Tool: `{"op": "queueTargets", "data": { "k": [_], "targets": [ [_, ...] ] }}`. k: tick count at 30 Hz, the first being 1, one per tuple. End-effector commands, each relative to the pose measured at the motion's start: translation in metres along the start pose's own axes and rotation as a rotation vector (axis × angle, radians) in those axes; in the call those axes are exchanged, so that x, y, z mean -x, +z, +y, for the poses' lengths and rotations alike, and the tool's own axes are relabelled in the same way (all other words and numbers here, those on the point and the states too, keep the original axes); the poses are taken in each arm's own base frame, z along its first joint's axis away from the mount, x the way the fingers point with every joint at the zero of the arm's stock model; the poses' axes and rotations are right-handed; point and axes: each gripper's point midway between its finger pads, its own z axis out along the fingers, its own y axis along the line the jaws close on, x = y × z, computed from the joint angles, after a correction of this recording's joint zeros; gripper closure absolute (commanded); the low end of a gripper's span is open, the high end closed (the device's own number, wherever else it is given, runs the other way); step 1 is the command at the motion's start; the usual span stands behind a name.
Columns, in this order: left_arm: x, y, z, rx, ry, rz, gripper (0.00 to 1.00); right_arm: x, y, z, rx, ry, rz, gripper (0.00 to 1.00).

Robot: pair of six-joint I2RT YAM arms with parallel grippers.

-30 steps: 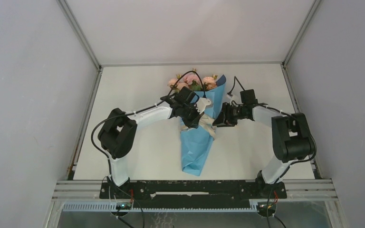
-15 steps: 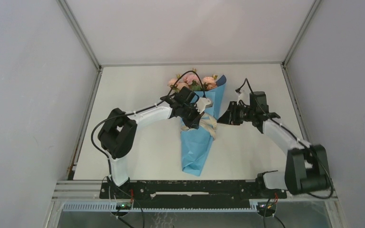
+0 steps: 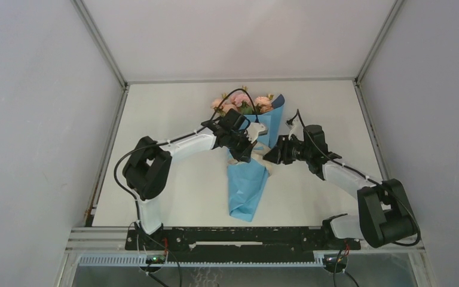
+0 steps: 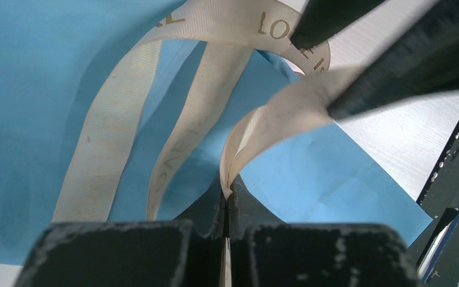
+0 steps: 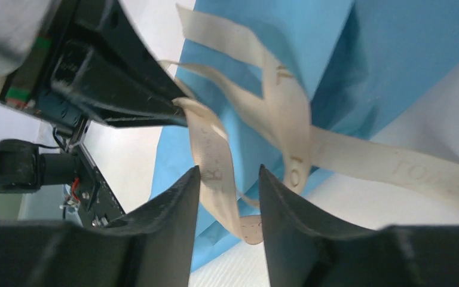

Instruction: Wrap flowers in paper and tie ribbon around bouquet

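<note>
The bouquet lies mid-table, a light blue paper cone with the pink flowers at its far end. Cream ribbon with printed letters loops across the cone's middle. My left gripper is shut on a folded piece of that ribbon, right over the paper. From the right, my right gripper stands open at the cone's edge. A loose ribbon tail hangs between its fingers without being pinched. The left gripper shows close by in the right wrist view.
The white table is bounded by metal frame rails at left, right and back. A black base bar runs along the near edge. The two arms meet closely over the bouquet's middle.
My right gripper has swung back left to the ribbon at the cone's edge after pulling off to the right, and its jaws stand wider. The left gripper has held still.
</note>
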Motion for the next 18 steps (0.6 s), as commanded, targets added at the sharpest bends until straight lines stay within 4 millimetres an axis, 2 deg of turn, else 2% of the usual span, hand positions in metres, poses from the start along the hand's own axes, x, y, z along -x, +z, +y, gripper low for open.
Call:
{"op": "queueTargets", "data": {
  "k": [1, 4, 9, 12, 14, 16, 18],
  "targets": [
    [0.028, -0.025, -0.008, -0.001, 0.046, -0.094, 1.00, 0.052, 0.002, 0.004, 0.082, 0.026, -0.124, 0.54],
    [0.028, -0.027, -0.008, 0.005, 0.052, -0.094, 1.00, 0.053, 0.009, 0.002, 0.118, 0.071, -0.097, 0.58],
    [0.025, -0.029, -0.009, 0.011, 0.060, -0.093, 1.00, 0.047, 0.016, 0.002, 0.176, 0.134, -0.061, 0.55],
    [0.025, -0.033, -0.011, 0.010, 0.066, -0.096, 1.00, 0.043, 0.024, -0.004, 0.166, 0.171, -0.031, 0.57],
    [0.027, -0.036, -0.014, 0.007, 0.073, -0.106, 1.00, 0.036, 0.031, -0.004, 0.176, 0.184, 0.009, 0.65],
    [0.033, -0.042, -0.017, 0.004, 0.078, -0.124, 1.00, 0.026, 0.037, 0.005, 0.213, 0.172, 0.068, 0.79],
    [0.038, -0.046, -0.017, 0.004, 0.084, -0.138, 1.00, 0.015, 0.041, 0.015, 0.257, 0.151, 0.124, 0.87]
  ]
}}
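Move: The crossing ribbon strands that the right hand reaches for lie over the wrapped paper, about 4 cm ahead of it, 3 cm to its left and 3 cm lower. The short ribbon piece already pinched by the left fingers is some 7 cm to the right hand's left, level fore and aft and a little lower. The blooms are about 17 cm ahead and 7 cm left. From the left hand, the crossing strands lie roughly 4 cm ahead, 4 cm right and 2 cm down. Forward first, about 3.5 cm, the right hand shifts past the ribbon piece in the left fingers to the strands beyond it, then eases 2 cm left and 2 cm down, wrist tipping and rolling some 15 degrees while its half-open fingers close most of the way at the crossing. The left hand keeps its pinch and rises almost straight up, nearly 3 cm. ##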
